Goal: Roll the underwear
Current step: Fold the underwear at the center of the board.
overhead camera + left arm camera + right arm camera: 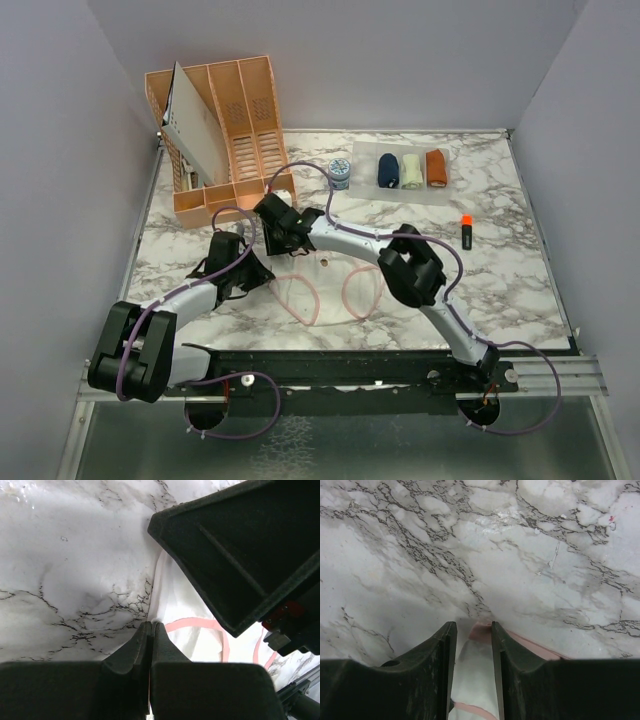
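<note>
The whitish-pink underwear (335,292) with pink edging lies spread flat on the marble table, near the middle front. My left gripper (248,272) sits at its left edge. In the left wrist view the left gripper (150,625) is shut, pinching the cloth's edge (186,605). My right gripper (282,230) is at the underwear's far left corner. In the right wrist view the right gripper (473,626) is narrowly open, astride a raised fold of the cloth (475,665). The navy underwear (387,170) lies rolled at the back.
A cream bundle (411,172) and a rust-orange bundle (436,167) lie beside the navy roll in a clear tray. A peach organiser (240,120) stands at the back left. A small blue tub (340,175) and an orange-capped marker (466,232) are nearby.
</note>
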You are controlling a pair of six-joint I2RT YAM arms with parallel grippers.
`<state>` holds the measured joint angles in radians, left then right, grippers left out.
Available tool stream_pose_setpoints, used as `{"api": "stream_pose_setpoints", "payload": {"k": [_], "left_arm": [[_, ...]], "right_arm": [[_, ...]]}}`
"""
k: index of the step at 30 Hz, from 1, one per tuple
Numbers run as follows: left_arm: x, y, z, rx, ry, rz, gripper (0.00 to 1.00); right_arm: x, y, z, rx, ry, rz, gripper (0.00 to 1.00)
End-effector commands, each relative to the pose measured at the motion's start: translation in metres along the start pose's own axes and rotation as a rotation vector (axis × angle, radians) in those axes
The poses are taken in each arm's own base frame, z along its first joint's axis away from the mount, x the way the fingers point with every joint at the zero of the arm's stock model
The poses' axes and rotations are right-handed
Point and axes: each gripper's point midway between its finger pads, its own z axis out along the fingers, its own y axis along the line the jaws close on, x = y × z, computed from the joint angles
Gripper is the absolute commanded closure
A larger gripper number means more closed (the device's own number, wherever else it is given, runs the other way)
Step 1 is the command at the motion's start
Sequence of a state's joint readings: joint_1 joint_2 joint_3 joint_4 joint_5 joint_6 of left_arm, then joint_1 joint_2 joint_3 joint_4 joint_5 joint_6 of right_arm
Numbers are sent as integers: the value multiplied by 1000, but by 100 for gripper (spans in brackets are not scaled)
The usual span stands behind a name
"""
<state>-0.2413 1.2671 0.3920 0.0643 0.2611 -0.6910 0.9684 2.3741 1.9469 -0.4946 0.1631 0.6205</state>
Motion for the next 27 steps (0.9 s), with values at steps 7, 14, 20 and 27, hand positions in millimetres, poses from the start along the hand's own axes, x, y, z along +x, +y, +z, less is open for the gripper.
{"api": "stream_pose_setpoints", "payload": {"k": [7, 14, 20, 27], "left_arm": [[21, 25, -9, -109, 60, -6, 100], [16, 16, -13, -74, 41, -11, 100], [11, -1, -18, -13, 55, 16, 100], [10, -59, -36, 256, 105, 19, 100]], "right_arm": [[40, -35, 23, 193, 37, -85, 74], [33, -15, 20, 101, 37, -83, 99], [6, 14, -4, -21, -13, -62, 99], [-12, 28, -40, -310, -24, 56, 100]]}}
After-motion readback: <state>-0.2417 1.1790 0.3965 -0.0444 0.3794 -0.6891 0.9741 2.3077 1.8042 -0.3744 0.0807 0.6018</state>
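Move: The left hand already pinches the lower left side corner of the underwear; the underwear's middle lies about 13 cm to its right and 2 cm back, some 1 cm lower. The waistband's left corner sits between the right hand's open fingertips, roughly 1 cm below. From the right hand, the gripped side corner is about 6 cm back and 1 cm right, the small emblem 12 cm right and 2 cm back, and the organiser's front compartments 13 cm ahead and 7 cm left. The right hand settles a few millimetres lower and shuts its half-open fingers on the waistband's left corner, then draws that corner back about 2 cm. The left hand, keeping its pinch on the side corner, eases back some 2 cm and at the very end swings about 1.5 cm right, towards the underwear's middle, and rises as much. ##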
